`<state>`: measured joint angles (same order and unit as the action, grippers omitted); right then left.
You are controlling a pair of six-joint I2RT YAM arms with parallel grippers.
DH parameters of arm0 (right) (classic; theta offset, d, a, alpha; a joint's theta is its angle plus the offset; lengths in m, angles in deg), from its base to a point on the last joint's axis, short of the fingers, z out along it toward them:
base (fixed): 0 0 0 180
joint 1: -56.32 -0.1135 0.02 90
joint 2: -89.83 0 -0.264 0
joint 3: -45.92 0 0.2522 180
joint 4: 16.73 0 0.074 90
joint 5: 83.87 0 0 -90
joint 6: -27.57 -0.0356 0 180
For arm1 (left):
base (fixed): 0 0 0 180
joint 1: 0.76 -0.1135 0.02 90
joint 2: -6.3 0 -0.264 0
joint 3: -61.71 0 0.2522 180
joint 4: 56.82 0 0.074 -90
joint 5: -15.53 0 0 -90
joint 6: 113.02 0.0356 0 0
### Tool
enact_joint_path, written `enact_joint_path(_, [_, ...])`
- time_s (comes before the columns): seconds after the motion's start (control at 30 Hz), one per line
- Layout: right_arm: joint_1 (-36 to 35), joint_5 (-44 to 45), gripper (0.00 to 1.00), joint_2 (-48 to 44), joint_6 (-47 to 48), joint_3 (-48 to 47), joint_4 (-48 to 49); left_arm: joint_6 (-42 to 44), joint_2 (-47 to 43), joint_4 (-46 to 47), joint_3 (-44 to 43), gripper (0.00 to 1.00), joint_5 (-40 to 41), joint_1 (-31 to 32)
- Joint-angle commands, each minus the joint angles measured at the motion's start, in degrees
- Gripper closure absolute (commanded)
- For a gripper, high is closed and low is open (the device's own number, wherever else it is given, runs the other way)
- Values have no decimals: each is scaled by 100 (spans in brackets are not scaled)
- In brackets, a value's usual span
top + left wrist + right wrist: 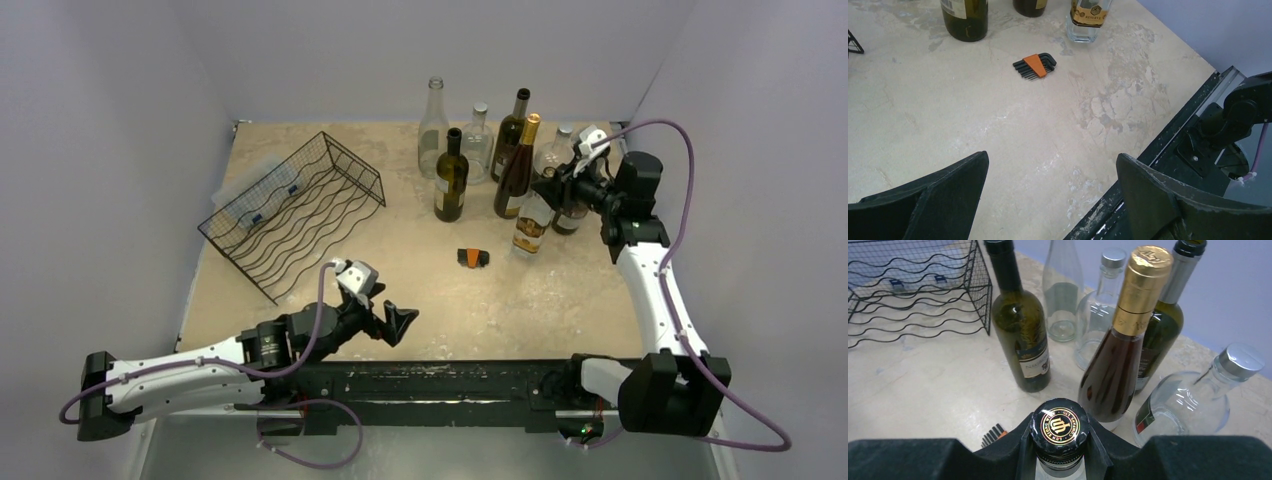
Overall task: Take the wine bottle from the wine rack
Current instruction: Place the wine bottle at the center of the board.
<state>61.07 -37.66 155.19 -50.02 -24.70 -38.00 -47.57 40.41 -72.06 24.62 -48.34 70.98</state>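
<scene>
The black wire wine rack point(295, 210) sits at the back left of the table, with no bottle showing on its wavy shelves point(913, 290). A clear wine bottle point(530, 228) with a gold label and a black cap point(1060, 427) stands upright right of centre. Its base seems to rest on the table point(1083, 30). My right gripper point(550, 185) is shut on this bottle's neck just under the cap, fingers point(1023, 450) pressed on both sides. Over the table's front edge, my left gripper point(392, 318) stands open and holds nothing point(1050, 160).
Several other bottles stand close behind the held one: a dark green one point(451, 178), a brown one with gold foil point(517, 170) and clear ones point(432, 125). A black and orange hex key set point(472, 258) lies mid-table. A black rail point(440, 380) lines the front edge.
</scene>
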Motion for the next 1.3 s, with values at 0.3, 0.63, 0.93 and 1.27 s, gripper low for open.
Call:
enact_joint_path(0.3, [69, 608, 87, 62, -366, 267, 1745, -266, -387, -203, 165, 0, 131, -20])
enact_joint_path(0.63, [122, 600, 52, -40, -286, 461, 1665, -378, -494, -206, 163, 0, 76, -20])
enact_joint_path(0.93, [194, 623, 26, -610, -169, 451, 1263, -360, -665, -334, -25, 0, 41, -20])
enact_joint_path(1.27, [330, 623, 7, -1312, -152, 98, 292, -121, -765, -1137, -846, 0, 446, -36])
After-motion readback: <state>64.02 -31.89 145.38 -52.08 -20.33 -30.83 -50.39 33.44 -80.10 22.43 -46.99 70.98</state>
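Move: My right hand holds the wine bottle by its neck, and its open spot on the board lies about 2 cm ahead, 2 cm right and some 24 cm below. The gold-topped bottle stands roughly 12 cm ahead and 4 cm left of this hand, the right-end green bottle 8 cm ahead and 12 cm right, the hex keys 14 cm left and 1 cm back on the board. From my left hand the spot is some 24 cm ahead, 38 cm right and 14 cm below. With my right hand I ease the held wine bottle down about 2 cm while going a little forward and right, to stand it on the board in front of the gold-topped bottle. Then I open the fingers wide, let go of the neck and draw up some 6 cm and back about 4 cm, fingertips tipping up around 10 degrees. ##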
